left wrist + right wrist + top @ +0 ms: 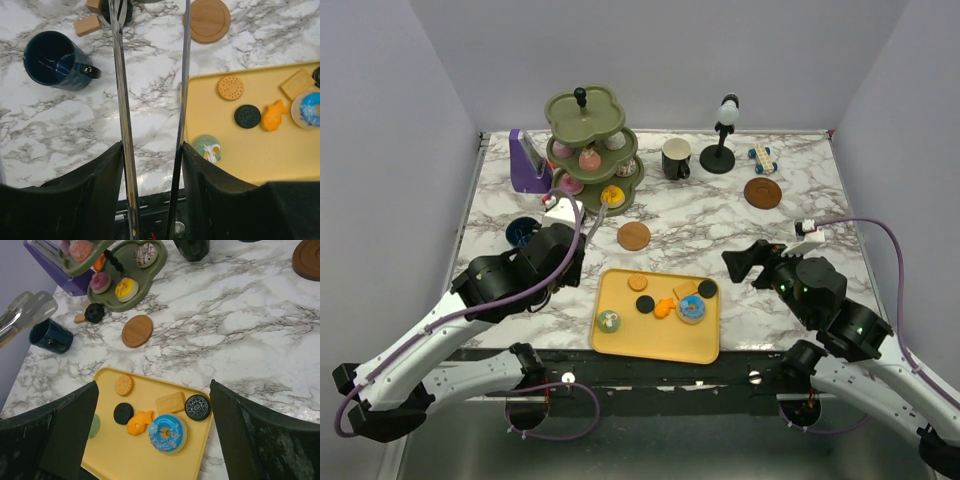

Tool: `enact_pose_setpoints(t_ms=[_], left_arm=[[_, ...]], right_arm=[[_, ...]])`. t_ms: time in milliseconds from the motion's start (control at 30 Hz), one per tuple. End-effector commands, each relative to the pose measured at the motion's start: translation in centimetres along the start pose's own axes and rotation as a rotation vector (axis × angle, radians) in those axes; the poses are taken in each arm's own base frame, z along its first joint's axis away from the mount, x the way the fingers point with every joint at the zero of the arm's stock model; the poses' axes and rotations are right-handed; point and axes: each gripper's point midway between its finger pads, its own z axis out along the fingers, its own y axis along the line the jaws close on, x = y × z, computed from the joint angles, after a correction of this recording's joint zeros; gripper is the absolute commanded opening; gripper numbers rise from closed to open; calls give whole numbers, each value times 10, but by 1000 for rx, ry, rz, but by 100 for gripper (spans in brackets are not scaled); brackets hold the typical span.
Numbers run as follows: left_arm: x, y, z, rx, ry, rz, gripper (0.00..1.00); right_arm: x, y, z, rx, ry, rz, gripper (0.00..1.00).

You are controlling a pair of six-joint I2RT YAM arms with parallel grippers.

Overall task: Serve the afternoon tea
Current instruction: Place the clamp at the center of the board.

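My left gripper (152,150) is shut on a pair of metal tongs (122,100), whose blades reach forward over the marble between the dark-blue mug (55,60) and the yellow tray (225,145). Nothing shows between the tongs' tips (30,307). On the tray lie a blue doughnut (167,432), an orange fish biscuit (139,422), round and black biscuits, and a green cupcake (207,147). My right gripper (154,387) hangs open by the tray's right side. The olive-green stand (582,140) carries several cakes. A black mug (676,158) stands to its right.
Brown coasters lie at the middle (634,236) and back right (763,192). A purple holder (528,160) sits left of the stand. A black stand with a white ball top (722,135) and a small wheeled toy (761,155) are at the back. Wooden blocks (87,25) lie near the blue mug.
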Motion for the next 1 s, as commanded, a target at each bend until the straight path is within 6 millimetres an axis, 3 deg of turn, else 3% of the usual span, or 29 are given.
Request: enact_pose_setpoints(t_ms=[0, 367, 567, 767, 967], left_arm=[[22, -13, -7, 46, 2, -51, 55], [51, -129, -9, 424, -89, 134, 54], [68, -173, -13, 552, -90, 242, 54], [85, -190, -17, 583, -65, 306, 54], [85, -181, -9, 528, -93, 259, 56]], right_arm=[[3, -4, 5, 31, 6, -18, 100], [8, -7, 9, 56, 27, -33, 100], [8, -9, 9, 69, 25, -34, 100], [9, -11, 10, 75, 27, -36, 100], [9, -10, 11, 71, 28, -33, 100]])
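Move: The left hand, already gripping the clamp (tongs), has the centre of the yellow board about 19 cm to its right, 5 cm back and some 25 cm below. On that board the green cupcake lies roughly 8 cm right and 6 cm back of the hand, the blue donut about 27 cm right and 4 cm back. The small wooden disc is 16 cm ahead, 12 cm right. From the right hand, the board's centre is some 20 cm left, 5 cm back and 23 cm below. Still gripping the clamp, the left fingers carry it right, some 16 cm, and about 10 cm back towards the base while sinking about 7 cm, from the bare marble in to above the board. The wrist swings some 35 degrees clockwise so the clamp's tips point forward and right, and the hand eases to a stop, the grip unchanged. ##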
